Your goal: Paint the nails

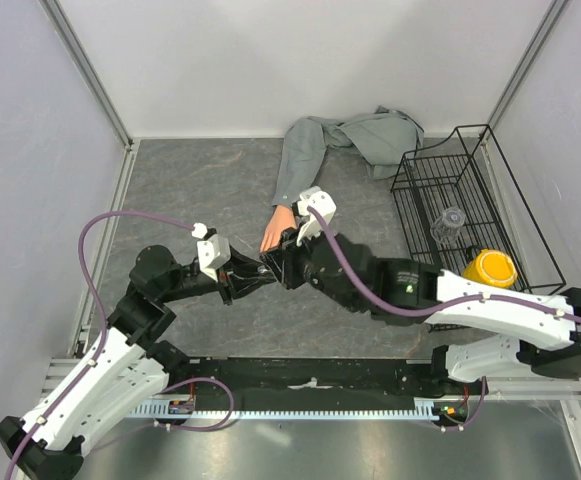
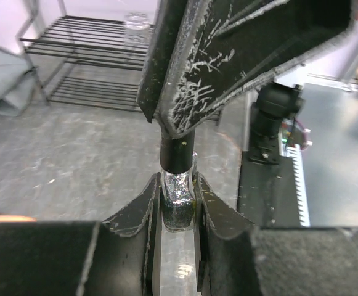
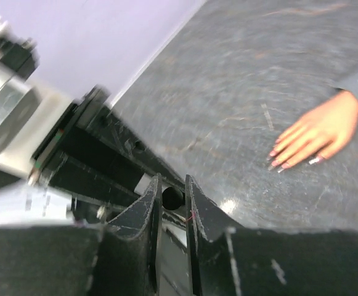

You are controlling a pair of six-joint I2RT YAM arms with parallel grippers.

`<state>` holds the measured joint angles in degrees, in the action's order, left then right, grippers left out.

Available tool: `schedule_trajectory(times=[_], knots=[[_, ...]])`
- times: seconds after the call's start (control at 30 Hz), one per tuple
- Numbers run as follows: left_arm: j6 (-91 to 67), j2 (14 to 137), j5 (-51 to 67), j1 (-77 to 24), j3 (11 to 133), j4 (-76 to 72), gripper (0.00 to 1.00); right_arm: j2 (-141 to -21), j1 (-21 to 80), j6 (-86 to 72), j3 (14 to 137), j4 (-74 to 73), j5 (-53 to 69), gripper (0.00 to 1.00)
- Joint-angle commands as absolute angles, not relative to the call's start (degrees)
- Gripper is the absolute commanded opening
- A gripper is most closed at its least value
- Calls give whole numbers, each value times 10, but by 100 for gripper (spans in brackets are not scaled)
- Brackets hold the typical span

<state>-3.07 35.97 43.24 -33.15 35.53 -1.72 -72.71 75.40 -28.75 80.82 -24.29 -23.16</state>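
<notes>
My left gripper (image 2: 177, 186) is shut on a small glittery polish bottle (image 2: 177, 200), holding it upright by its glass body. Its black cap (image 2: 177, 154) sticks up into my right gripper (image 3: 173, 185), whose jaws press on the cap (image 3: 173, 197) from both sides. The two grippers meet in the top view, left gripper (image 1: 255, 272) against right gripper (image 1: 278, 262), just in front of the peach mannequin hand (image 1: 273, 232). The hand (image 3: 319, 131) lies flat on the table in a grey sleeve (image 1: 300, 165). Its pinkish nails (image 3: 278, 161) show at the fingertips, apart from both grippers.
A black wire basket (image 1: 470, 165) stands at the right with a clear glass (image 1: 452, 222) inside. A yellow round object (image 1: 489, 268) sits at its near end. The grey shirt (image 1: 375, 132) is bunched at the back wall.
</notes>
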Motion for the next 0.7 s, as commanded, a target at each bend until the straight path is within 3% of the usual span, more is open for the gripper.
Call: schedule_trajectory(times=[0.0, 0.13, 0.4, 0.47, 0.57, 0.67], knots=[[-1, 351, 312, -323, 361, -55, 2, -781, 834, -448, 801, -261, -412, 0], [-1, 344, 312, -323, 356, -48, 2, -780, 833, -432, 799, -253, -413, 4], [-1, 357, 385, -323, 361, -35, 2, -744, 831, -272, 862, -337, -395, 72], [-3, 373, 426, -324, 368, -37, 2, -723, 828, -222, 874, -359, -377, 81], [-15, 388, 490, -323, 372, -50, 2, -689, 806, -176, 871, -366, -323, 84], [-34, 406, 562, -323, 372, -76, 2, -663, 756, -136, 858, -361, -195, 77]])
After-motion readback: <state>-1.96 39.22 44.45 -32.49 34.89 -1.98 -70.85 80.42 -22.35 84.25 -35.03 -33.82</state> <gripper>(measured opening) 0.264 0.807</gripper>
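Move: The right hand already pinches the black cap of the nail polish bottle. The bottle body is in the left hand's fingers, roughly 5 cm straight below the right hand point. From the left hand point the cap sits directly above by about 5 cm. The mannequin hand lies about 16 cm ahead of the left hand, almost straight in front and some 25 cm lower; the gray sleeve is around 34 cm ahead and 5 cm to the right. Still pinching the cap, the right hand twists it about 15 degrees clockwise while the left keeps its grip on the bottle and turns slightly the other way, both easing forward and down a couple of centimetres. Then the right fingers open wide and let go, and that hand dips a little, turns back and pulls off to the right and up, about 4 cm clear. The left hand swings back with its bottle. ##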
